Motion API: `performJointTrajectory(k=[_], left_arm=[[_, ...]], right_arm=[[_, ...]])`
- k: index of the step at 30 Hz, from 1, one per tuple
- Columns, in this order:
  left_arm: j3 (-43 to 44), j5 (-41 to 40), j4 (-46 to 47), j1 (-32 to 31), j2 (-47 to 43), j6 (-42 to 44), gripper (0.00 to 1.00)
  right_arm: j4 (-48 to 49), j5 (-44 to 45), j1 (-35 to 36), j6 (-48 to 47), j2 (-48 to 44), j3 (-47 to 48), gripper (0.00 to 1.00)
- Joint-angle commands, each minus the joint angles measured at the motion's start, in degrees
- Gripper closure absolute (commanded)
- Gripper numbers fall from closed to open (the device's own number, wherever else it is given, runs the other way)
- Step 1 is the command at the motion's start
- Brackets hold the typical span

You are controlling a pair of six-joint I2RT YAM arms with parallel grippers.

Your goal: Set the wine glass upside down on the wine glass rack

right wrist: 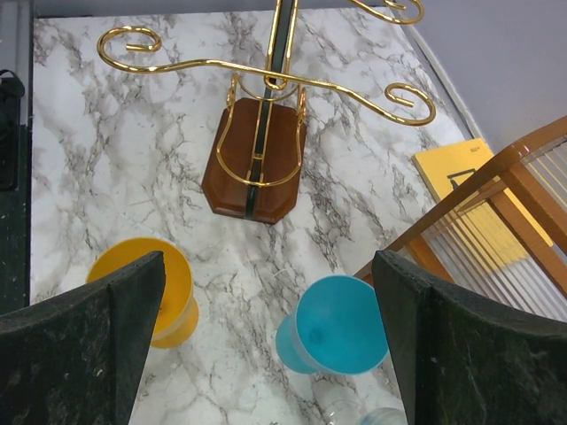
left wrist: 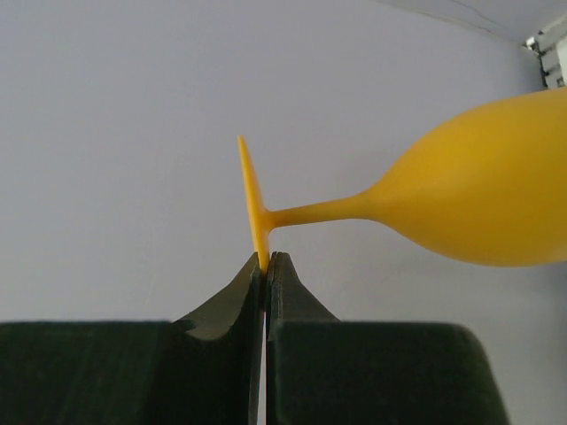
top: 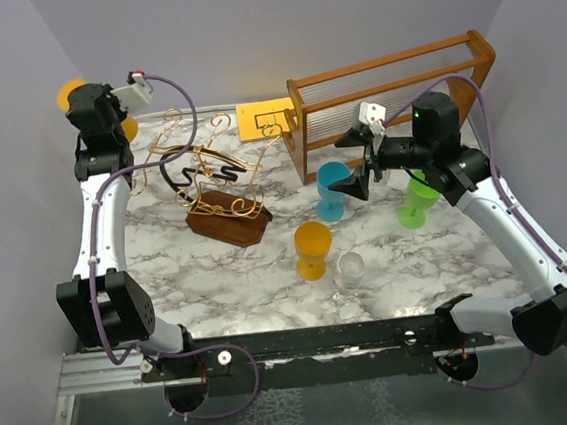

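My left gripper (top: 101,111) is raised at the back left, above the table's corner, shut on the foot rim of a yellow wine glass (top: 71,92). In the left wrist view that glass (left wrist: 496,195) lies sideways, its thin foot pinched between my closed fingertips (left wrist: 266,257). The wine glass rack (top: 210,174), gold curly wire on a dark brown base (right wrist: 255,159), stands just right of that arm. My right gripper (top: 355,170) hangs open over a blue wine glass (right wrist: 341,323), not touching it, with nothing between its fingers (right wrist: 268,266).
Upright on the marble stand the blue glass (top: 333,188), another yellow glass (top: 313,248), a green glass (top: 418,200) and a clear glass (top: 349,269). A large orange-brown wooden frame (top: 392,86) fills the back right. A yellow card (top: 262,119) lies beside it.
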Motion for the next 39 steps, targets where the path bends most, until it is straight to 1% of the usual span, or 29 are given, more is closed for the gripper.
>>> performJointTrajectory(k=[1, 3, 5, 12, 18, 26, 34, 39], left_arm=[[-4.41, 11.16, 1.25, -0.79, -1.45, 12.43, 1.0], [-6.44, 13.92, 2.29, -1.23, -2.02, 15.67, 1.0], [-6.94, 15.59, 1.36, -1.97, -1.9, 18.15, 1.0], [-3.39, 18.44, -6.8, -4.35, 0.27, 22.31, 1.0], [0.08, 21.02, -14.49, -6.81, 1.34, 23.7, 1.0], [3.28, 20.49, -17.69, -9.74, 4.02, 29.0, 1.0], [5.91, 21.28, -21.8, -11.28, 5.98, 35.67, 1.0], [7.3, 22.13, -23.46, -11.72, 6.66, 36.94, 1.0]], right_arm=[[2.32, -1.46, 0.08, 0.42, 0.33, -0.85, 0.01], [2.45, -1.35, 0.07, 0.21, 0.24, -0.96, 0.01], [2.46, -1.34, 0.07, 0.14, 0.23, -1.16, 0.01], [2.59, -1.72, 0.08, -0.01, 0.74, -1.48, 0.01], [2.55, -1.61, 0.08, -0.29, 0.84, -1.59, 0.01], [2.83, -1.85, 0.08, -0.12, 1.4, -1.98, 0.01], [3.13, -1.97, 0.08, 0.14, 1.97, -2.09, 0.01], [3.2, -1.79, 0.03, 0.14, 2.2, -2.24, 0.01]])
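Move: The left hand holds the orange wine glass by the rim of its foot, bowl hanging below. The wine glass rack's forward left scroll lies roughly 17 cm to this hand's right, 4 cm ahead and 12 cm below. The rack's wooden base stands about 26 cm right, 14 cm back and 39 cm down; the yellow book some 36 cm right, 13 cm ahead, 41 cm down. From the right hand, that scroll is about 34 cm left, 21 cm ahead, 3 cm lower. Rightward, about 15 cm, the left hand carries the glass in beside the rack's gold scroll, dropping quickly at first, about 8 cm in all, and easing some 5 cm forward. The wrist swings clockwise about 30 degrees and tips the fingers downward while they keep their pinch on the foot. ##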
